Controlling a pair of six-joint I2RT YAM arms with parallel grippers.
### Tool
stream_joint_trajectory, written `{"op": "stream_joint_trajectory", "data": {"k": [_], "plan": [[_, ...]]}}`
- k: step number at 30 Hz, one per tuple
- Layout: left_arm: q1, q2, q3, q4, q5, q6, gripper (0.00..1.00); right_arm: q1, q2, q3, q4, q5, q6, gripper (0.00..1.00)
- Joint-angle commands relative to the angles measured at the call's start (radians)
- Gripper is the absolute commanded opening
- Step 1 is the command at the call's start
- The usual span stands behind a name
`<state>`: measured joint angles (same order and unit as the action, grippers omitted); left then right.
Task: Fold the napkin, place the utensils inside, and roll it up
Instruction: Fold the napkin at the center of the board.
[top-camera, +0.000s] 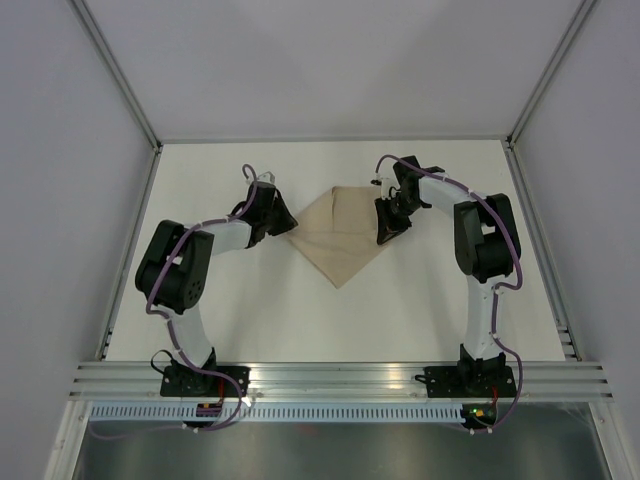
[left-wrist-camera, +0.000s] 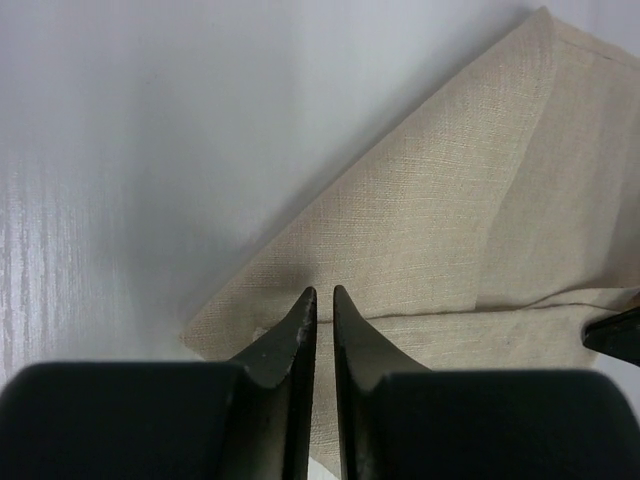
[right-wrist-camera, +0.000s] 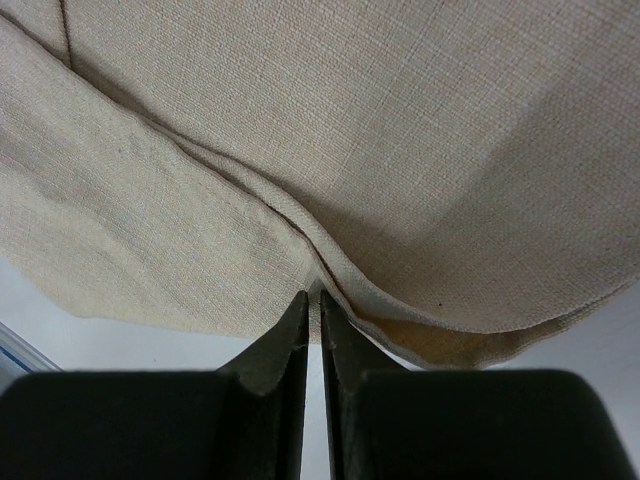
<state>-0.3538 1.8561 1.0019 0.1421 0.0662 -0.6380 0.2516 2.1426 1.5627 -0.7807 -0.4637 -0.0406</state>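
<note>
The tan napkin (top-camera: 340, 240) lies on the white table, partly folded, with one point toward the arms. My left gripper (top-camera: 286, 222) is at its left corner. In the left wrist view the jaws (left-wrist-camera: 321, 292) are nearly closed over a fold edge of the napkin (left-wrist-camera: 450, 230), with cloth between them. My right gripper (top-camera: 386, 228) is at the right corner. In the right wrist view it (right-wrist-camera: 313, 295) pinches the hemmed edge of the napkin (right-wrist-camera: 400, 120), which is lifted and curls over a lower layer. No utensils are in view.
The white table (top-camera: 250, 300) is enclosed by grey walls with metal frame rails at its left, right and back edges. A dark tip of the right gripper (left-wrist-camera: 615, 335) shows at the right edge of the left wrist view.
</note>
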Motion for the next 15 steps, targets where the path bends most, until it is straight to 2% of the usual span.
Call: {"op": "stream_joint_trajectory", "data": {"k": [1,8,11,12,15], "plan": [[0.004,-0.029,0.027,0.051,0.052,0.007,0.18,0.0,0.002,0.011,0.012,0.008,0.011,0.14],[0.004,-0.132,0.021,0.112,0.092,0.046,0.32,0.002,-0.013,0.069,0.0,0.002,0.01,0.15],[0.004,-0.196,-0.008,0.125,0.098,0.04,0.4,0.002,-0.023,0.103,-0.002,-0.001,0.013,0.16],[0.004,-0.211,-0.028,0.128,0.101,0.04,0.46,0.002,-0.029,0.111,0.0,-0.001,0.016,0.17],[0.004,-0.271,-0.08,0.131,0.099,0.023,0.52,0.003,-0.05,0.146,-0.002,0.007,0.016,0.18]]}}
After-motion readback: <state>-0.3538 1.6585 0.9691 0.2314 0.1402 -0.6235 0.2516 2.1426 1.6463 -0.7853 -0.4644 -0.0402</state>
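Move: The folded napkin's middle lies about 11 cm to the left hand's right and level with it fore and aft. Its left corner is some 3 cm to that hand's left, and the flap's near tip some 10 cm right and 16 cm back. From the right hand the middle is about 9 cm left and 1 cm ahead, and the right end of the flap's folded-over edge some 4 cm right and 2 cm ahead. All the cloth lies 1 or 2 cm below the hands. The left hand backs off from the napkin's left corner, climbing some 9 cm with only a slight drift to its left, slowly at first and then quickly, while its nearly shut fingers open to about half and tip upward some 15 degrees. The right hand rests at the right end of the folded-over flap for the first part, then lifts away about 2 cm and moves forward by about as much, its fingers still nearly shut. ##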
